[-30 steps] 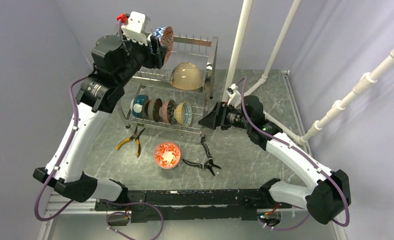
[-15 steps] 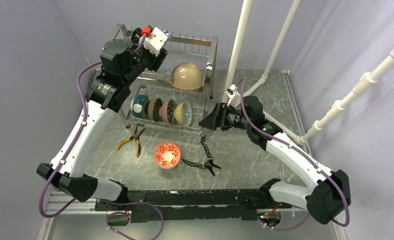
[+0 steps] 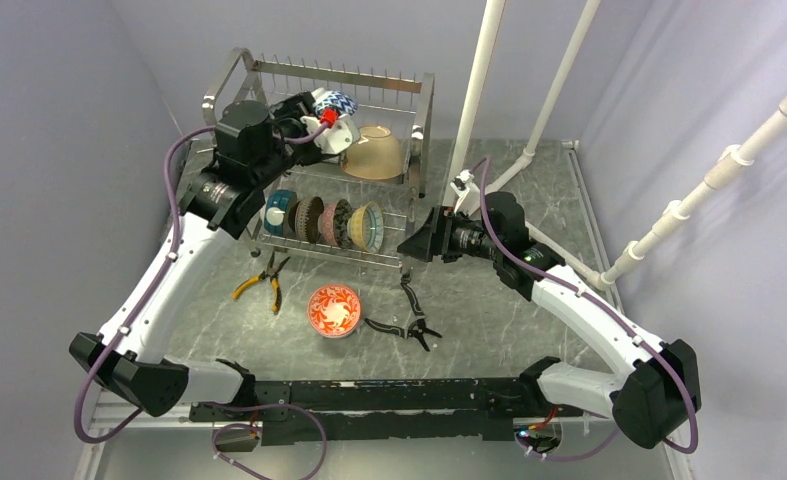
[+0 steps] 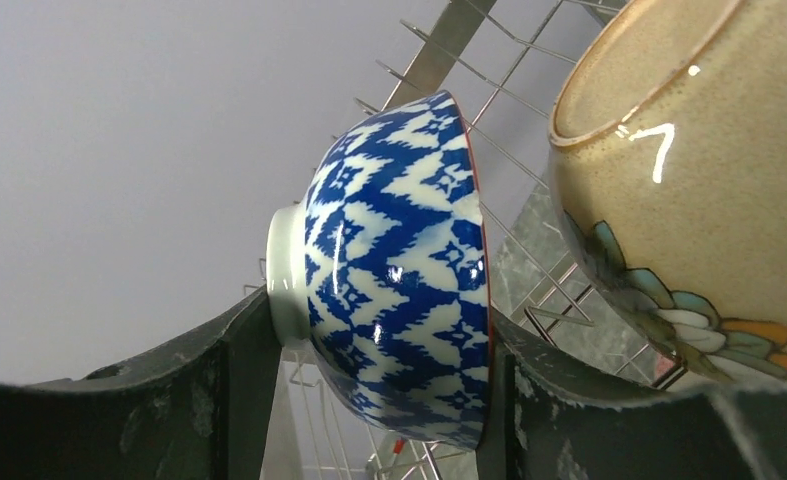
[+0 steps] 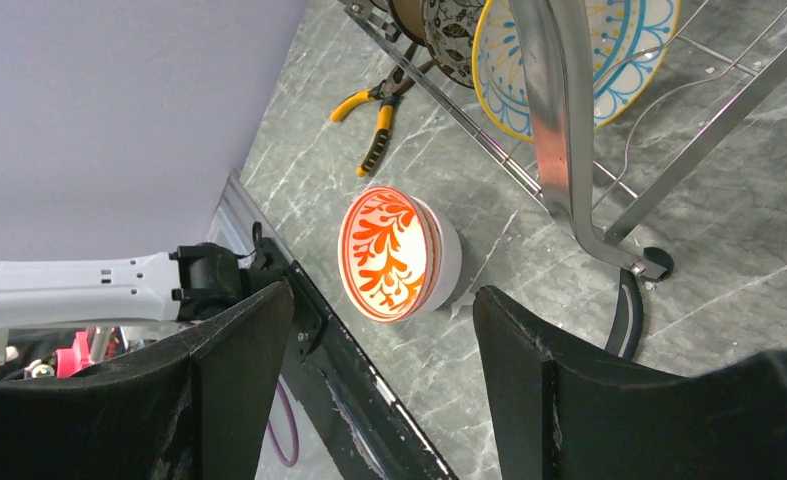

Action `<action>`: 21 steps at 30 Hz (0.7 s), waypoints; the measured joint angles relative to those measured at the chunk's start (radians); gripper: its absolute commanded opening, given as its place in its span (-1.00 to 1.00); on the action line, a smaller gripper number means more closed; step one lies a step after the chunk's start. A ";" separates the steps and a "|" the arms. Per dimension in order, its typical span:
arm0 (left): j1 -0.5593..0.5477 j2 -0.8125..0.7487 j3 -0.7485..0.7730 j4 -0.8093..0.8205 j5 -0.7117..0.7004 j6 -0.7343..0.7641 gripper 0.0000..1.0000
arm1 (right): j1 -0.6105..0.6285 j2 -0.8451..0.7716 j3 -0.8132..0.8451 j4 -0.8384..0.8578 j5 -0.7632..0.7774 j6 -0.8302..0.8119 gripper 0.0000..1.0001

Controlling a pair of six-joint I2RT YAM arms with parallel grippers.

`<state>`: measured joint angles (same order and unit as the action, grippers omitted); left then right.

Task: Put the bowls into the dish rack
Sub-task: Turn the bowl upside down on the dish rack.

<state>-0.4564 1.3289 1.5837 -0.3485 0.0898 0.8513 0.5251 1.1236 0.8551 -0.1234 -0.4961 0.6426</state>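
My left gripper (image 3: 321, 115) is shut on a blue-white zigzag bowl (image 3: 335, 101), held on edge over the upper tier of the steel dish rack (image 3: 428, 110). In the left wrist view the bowl (image 4: 399, 270) sits between the gripper's (image 4: 379, 330) fingers, foot on one and rim on the other, close beside a tan bowl (image 4: 689, 180). Several patterned bowls (image 3: 324, 220) stand in the lower tier. A red-patterned bowl (image 3: 334, 310) sits on the table. My right gripper (image 3: 409, 246) hovers open by the rack's right end, the red bowl (image 5: 394, 255) showing between its empty fingers.
Yellow-handled pliers (image 3: 261, 281) lie left of the red bowl and black pliers (image 3: 409, 318) lie to its right. White pipes (image 3: 479, 90) rise behind the rack's right side. The rack's steel leg (image 5: 559, 130) stands close in front of the right gripper.
The left arm has turned the blue-white bowl and lowered it a little toward the upper tier, next to the tan bowl. The right arm has not moved.
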 measured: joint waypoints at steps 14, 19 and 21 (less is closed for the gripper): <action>0.006 -0.019 -0.008 0.056 -0.047 0.144 -0.95 | -0.001 0.000 0.000 0.000 -0.001 0.000 0.42; 0.018 -0.025 -0.026 0.101 -0.122 0.161 -0.95 | -0.001 0.000 0.000 0.000 -0.003 0.000 0.42; 0.019 -0.025 -0.047 0.125 -0.140 0.167 -0.95 | -0.001 0.000 0.000 0.000 -0.003 -0.004 0.42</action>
<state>-0.4370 1.3037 1.5368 -0.2234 -0.0502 1.0187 0.5240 1.1240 0.8551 -0.1230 -0.4988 0.6384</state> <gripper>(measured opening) 0.040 0.709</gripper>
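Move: The left gripper already holds the blue-patterned bowl across foot and rim, its middle about 3 cm ahead and 2 cm right of the finger point. Its spot on the upper rack shelf is some 4 cm ahead, 2 cm right and 7 cm below. The big beige bowl stands about 11 cm to the right, 4 cm back and 5 cm lower. From the idle right gripper the patterned bowl is roughly 16 cm ahead, 17 cm left and 20 cm up. Keep the left gripper squeezing the blue-patterned bowl over the upper shelf, then snap the fingers from wide to almost shut as the bowl comes out of the grip. Draw the hand about 3.5 cm left, away from the beige bowl, and some 2.5 cm up, tipping the fingertips up and swinging them counter-clockwise by about 10 degrees each. ##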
